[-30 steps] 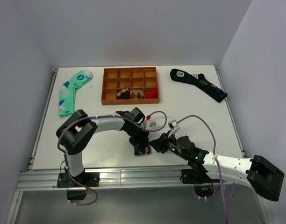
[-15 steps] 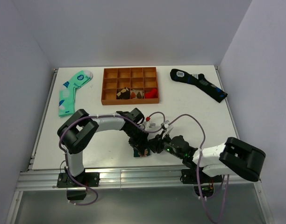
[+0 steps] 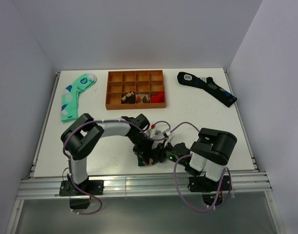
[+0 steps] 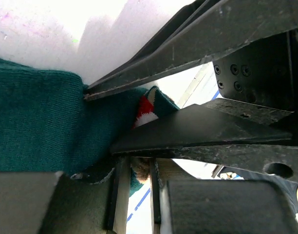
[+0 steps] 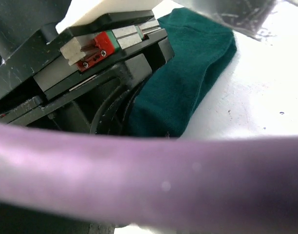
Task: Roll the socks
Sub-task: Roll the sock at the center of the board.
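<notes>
The socks (image 3: 140,159) are a dark teal bundle near the table's front edge, under both grippers. My left gripper (image 3: 145,152) comes down on them from above. In the left wrist view its narrow fingers (image 4: 117,195) pinch teal and brown fabric, and the socks (image 4: 37,126) spread to the left with a red and white figure showing. My right gripper (image 3: 158,155) reaches in from the right. Its two black fingers (image 4: 197,126) stand apart on either side of the socks' end. In the right wrist view the socks (image 5: 193,78) lie folded; a purple cable (image 5: 149,165) hides my own fingers.
An orange compartment tray (image 3: 110,90) stands at the back, with small items in its front cells. A mint-green sock (image 3: 73,95) lies back left and a black sock with blue patches (image 3: 207,87) back right. The right arm's elbow (image 3: 214,141) is folded up close by.
The right arm has folded in from the far right, its elbow now above its base, and its gripper has pushed left up against the socks and the left gripper. The left arm has barely moved.
</notes>
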`<action>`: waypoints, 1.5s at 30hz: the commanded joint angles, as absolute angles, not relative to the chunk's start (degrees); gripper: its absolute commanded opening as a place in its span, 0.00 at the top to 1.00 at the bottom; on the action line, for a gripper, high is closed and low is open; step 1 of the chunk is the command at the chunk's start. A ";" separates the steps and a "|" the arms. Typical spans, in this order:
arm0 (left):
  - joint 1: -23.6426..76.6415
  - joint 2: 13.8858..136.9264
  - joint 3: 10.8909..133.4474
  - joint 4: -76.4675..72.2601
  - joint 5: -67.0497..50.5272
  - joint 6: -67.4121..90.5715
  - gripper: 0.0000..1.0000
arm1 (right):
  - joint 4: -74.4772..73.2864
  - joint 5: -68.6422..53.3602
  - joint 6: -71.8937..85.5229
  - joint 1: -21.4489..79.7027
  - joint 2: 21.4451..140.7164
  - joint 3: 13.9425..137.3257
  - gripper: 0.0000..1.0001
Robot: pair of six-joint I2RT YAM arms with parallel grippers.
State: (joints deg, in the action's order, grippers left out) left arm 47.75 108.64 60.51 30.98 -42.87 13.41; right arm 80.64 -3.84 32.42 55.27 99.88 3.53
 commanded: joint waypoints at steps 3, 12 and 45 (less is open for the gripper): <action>47.73 111.45 57.75 32.08 -32.52 9.40 0.96 | 100.81 -2.90 34.46 55.63 96.70 -11.76 0.57; 47.64 111.53 57.92 32.08 -32.17 9.49 0.96 | 39.73 1.83 27.95 54.40 45.21 -3.97 0.56; 45.26 113.30 59.85 34.28 -25.75 10.19 0.95 | -9.74 16.00 15.91 76.91 60.64 34.45 0.53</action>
State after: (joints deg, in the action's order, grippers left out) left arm 46.28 110.52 61.91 34.57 -43.79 13.43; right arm -3.22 17.52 20.71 77.62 59.90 30.02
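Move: The sock's reindeer end is already pinched in the left fingers, right at that hand's point. From the right hand, whose parted fingers are at the sock's folded edge, it lies about 4 cm back, 3 cm to the left and roughly 1 cm lower. The board's near edge is some 9 cm straight back of the right hand; the compartment box is about 31 cm ahead and 9 cm left. Upward and quickly, the right hand comes free of the sock's edge and climbs about 17 cm, then sinks while drawing back some 5 cm, and eases up again to stop roughly 8 cm above its start, almost over the left hand's grip. Its fingers stay parted and finish tipped some 25 degrees further down. The left hand keeps its pinch, barely shifting. ##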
